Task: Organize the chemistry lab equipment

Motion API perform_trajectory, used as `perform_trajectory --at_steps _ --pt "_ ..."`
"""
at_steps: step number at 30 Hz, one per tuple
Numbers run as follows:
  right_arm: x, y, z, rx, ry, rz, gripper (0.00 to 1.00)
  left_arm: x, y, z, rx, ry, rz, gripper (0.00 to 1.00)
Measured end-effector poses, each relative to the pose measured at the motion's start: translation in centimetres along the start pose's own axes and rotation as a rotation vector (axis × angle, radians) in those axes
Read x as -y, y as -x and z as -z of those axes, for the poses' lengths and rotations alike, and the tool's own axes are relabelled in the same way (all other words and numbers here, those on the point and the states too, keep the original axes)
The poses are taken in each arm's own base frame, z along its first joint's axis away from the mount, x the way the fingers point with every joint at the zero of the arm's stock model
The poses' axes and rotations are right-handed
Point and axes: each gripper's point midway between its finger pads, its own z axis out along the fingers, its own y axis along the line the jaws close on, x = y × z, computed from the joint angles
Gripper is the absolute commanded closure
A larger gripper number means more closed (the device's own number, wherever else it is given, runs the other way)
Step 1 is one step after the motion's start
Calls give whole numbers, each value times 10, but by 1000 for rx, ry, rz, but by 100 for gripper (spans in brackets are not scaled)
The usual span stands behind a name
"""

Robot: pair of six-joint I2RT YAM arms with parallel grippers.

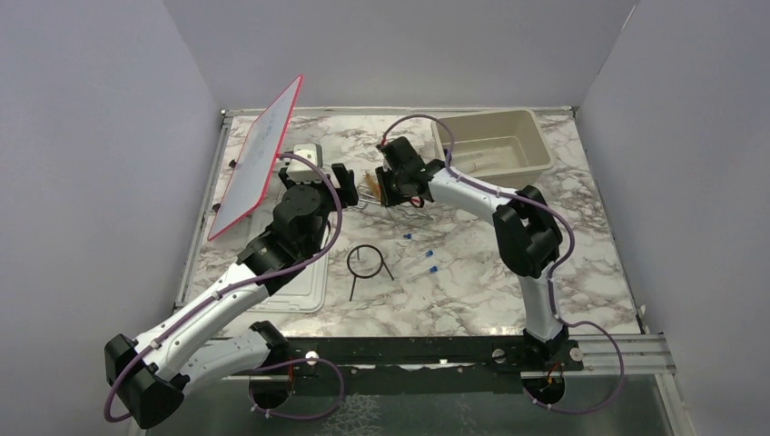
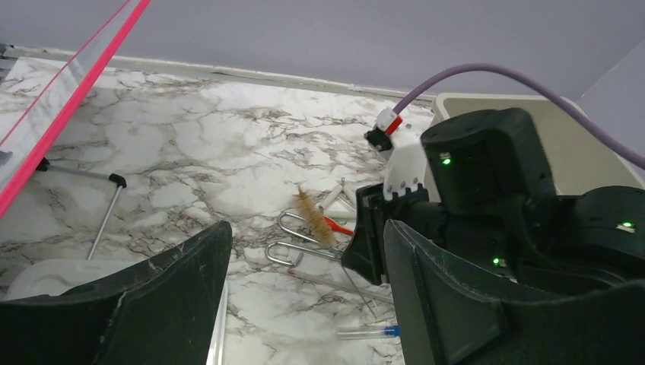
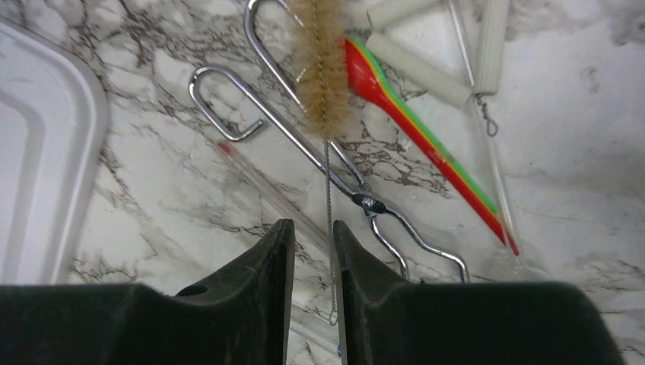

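In the right wrist view my right gripper (image 3: 313, 226) is low over the marble, its jaws drawn to a narrow gap. The thin twisted wire stem of a tan bristle brush (image 3: 319, 61) runs between them, close to the right finger, with a slit of space on the left. Silvery wire tongs (image 3: 304, 144) lie under the brush, and an orange-red stick (image 3: 411, 122) lies to the right. My left gripper (image 2: 304, 228) hovers open and empty just left of that pile. A black wire ring (image 1: 366, 261) and blue-capped tubes (image 1: 420, 257) lie nearer the arms.
The beige tub (image 1: 495, 145) stands at the back right. A red-framed white board (image 1: 259, 154) leans at the back left, with the tub's lid (image 1: 300, 286) flat under the left arm. White ceramic tubes (image 3: 426, 72) and a thin clear rod (image 3: 266, 186) lie among the pile.
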Motion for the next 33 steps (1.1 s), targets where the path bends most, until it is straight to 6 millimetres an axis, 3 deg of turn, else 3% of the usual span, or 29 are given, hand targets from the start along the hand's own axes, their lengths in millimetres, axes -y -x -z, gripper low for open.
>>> perform_trajectory --at_steps 3,7,17,19,24,26,30,33 --pt "1 -20 -13 -68 -26 10 71 0 -2 -1 -5 4 -3 25" --pt "2 -32 -19 -109 -42 16 72 0 -3 -2 -7 6 -5 25" --pt "12 -42 -35 -135 -92 22 75 0 -9 -5 -22 10 -15 25" --pt "12 -40 -37 -130 -98 25 78 0 -9 -5 -22 11 -16 25" --pt "14 -37 -40 -119 -114 38 97 0 -10 -5 -23 10 -16 25" --pt "14 -37 -42 -107 -115 38 99 0 -10 -5 -24 11 -17 25" --pt "14 -39 -36 -75 -109 30 99 0 -14 -5 -39 13 -20 24" --pt "14 -44 -16 -43 -90 16 100 1 -17 -5 -50 6 -11 23"
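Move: The brush lies right under the right hand, its middle about 6 cm below and its bristles reaching forward-left. The metal tongs cross beneath, centred some 1 cm ahead and 1 cm right; the red-and-green spoon lies about 3 cm ahead and 4 cm right, and the red-tipped glass rod 2 cm back and 1 cm right. From the left hand the brush is roughly 10 cm ahead, 9 cm right and 28 cm below. Straight down, mostly, by about 5.5 cm, the right hand sinks onto the brush, easing back a centimetre on the way and then forward again. At the bottom its part-open fingers shut and pinch the bare wire stem just behind the bristles; then the hand lifts about 1.5 cm while drawing back 2 cm and a little to the right. ##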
